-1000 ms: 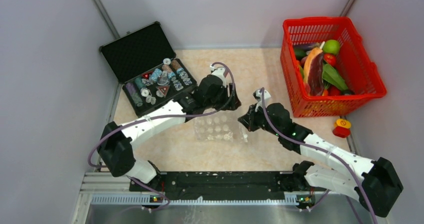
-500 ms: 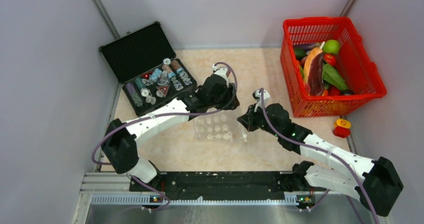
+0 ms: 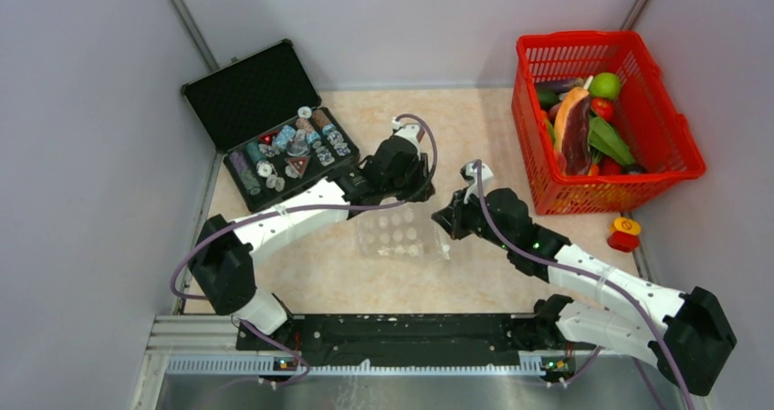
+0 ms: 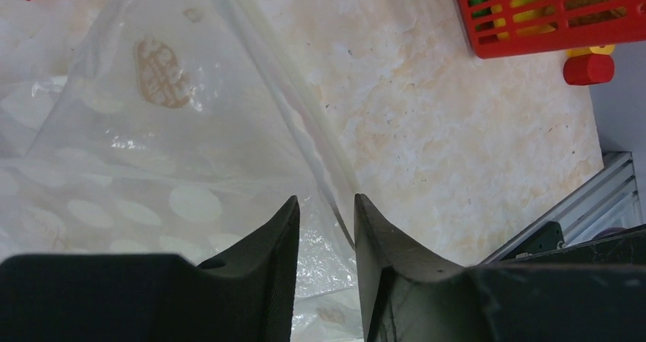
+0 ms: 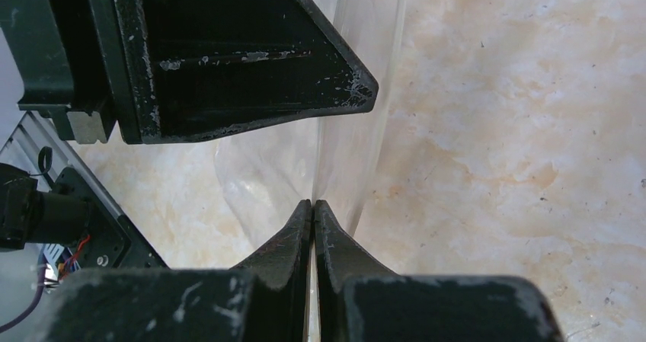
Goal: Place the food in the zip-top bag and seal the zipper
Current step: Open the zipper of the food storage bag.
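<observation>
The clear zip-top bag is held up above the table between my two arms. My right gripper is shut on its right edge, and in the right wrist view a thin film of the bag runs out from the pressed tips. My left gripper is at the bag's far right corner. Its jaws stand a finger-width apart, with the whitish zipper and crinkled plastic passing between them. The food is piled in the red basket.
An open black case of small bottles and discs sits at the far left. A red and yellow toy piece lies in front of the basket. The left gripper's black body fills the upper left of the right wrist view.
My left gripper's jaws have narrowed around the bag's zipper edge, and the left arm has shifted slightly away from me. The right gripper has stayed shut on the bag.
</observation>
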Controlling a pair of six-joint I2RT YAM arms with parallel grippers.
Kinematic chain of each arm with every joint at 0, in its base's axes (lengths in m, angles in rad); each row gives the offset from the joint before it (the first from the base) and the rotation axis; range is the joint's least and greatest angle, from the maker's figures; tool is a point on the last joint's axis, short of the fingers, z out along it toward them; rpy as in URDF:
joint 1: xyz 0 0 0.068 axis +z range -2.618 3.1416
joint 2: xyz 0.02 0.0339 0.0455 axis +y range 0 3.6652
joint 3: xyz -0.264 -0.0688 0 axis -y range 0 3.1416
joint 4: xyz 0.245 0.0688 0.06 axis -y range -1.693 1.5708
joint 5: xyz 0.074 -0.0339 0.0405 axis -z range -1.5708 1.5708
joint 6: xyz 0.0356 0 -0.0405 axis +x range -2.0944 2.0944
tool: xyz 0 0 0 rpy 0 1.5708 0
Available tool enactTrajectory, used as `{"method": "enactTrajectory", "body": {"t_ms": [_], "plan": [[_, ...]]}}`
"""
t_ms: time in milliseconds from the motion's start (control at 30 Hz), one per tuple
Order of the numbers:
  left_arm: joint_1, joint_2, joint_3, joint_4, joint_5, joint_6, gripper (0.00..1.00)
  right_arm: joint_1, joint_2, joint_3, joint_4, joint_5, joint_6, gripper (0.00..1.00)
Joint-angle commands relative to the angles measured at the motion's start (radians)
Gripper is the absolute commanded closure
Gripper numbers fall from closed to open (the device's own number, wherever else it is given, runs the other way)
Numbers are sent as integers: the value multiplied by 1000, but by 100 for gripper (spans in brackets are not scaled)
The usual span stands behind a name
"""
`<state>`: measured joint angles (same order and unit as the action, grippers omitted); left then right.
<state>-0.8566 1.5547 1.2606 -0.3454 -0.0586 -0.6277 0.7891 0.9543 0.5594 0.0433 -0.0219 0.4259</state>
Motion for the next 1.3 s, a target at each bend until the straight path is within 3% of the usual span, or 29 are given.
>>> {"method": "enactTrajectory", "body": {"t_ms": [0, 167, 400, 600, 733, 933, 1267], "plan": [[-7, -11, 34, 4, -16, 22, 69, 15, -22, 42, 34, 14, -14, 100], [-8, -11, 30, -3, -22, 25, 78, 16, -26, 40, 41, 8, -13, 100], [-7, -12, 27, -3, -19, 29, 100, 15, -26, 32, 50, 1, -9, 100], [-7, -22, 14, -7, -17, 43, 100, 16, -39, 27, 44, 2, 31, 94], [-7, -49, -6, -4, -18, 59, 100, 14, -72, 59, -19, 90, 36, 71], [-7, -79, -27, 7, -3, 74, 100, 0, -67, 90, -82, 139, 80, 67], [-9, -87, -34, 11, 34, 79, 100, -2, 53, 71, 55, 41, 188, 67]]}}
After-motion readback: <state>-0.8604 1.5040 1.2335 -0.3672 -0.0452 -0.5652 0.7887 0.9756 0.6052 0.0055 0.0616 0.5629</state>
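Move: The zip edge of the bag, held up off the table, runs between the left hand's half-open fingertips, practically at its hand point. The right fingers still pinch that same edge at their tips, about 6 cm back and 3 cm right of the left hand. The zipper's near end hangs some 7 cm back, 2 cm right and 10 cm below the right hand; the red block lies roughly 11 cm ahead, 5 cm left and 15 cm below the left hand. Nearly in place, the left fingers close fully and pinch the bag's zip edge, while the right keeps its hold. Only then does the right open about a third, backing up and right nearly 3 cm with a slight clockwise turn, then easing down and left beside the edge, as the left drifts about a centimetre back and left. ##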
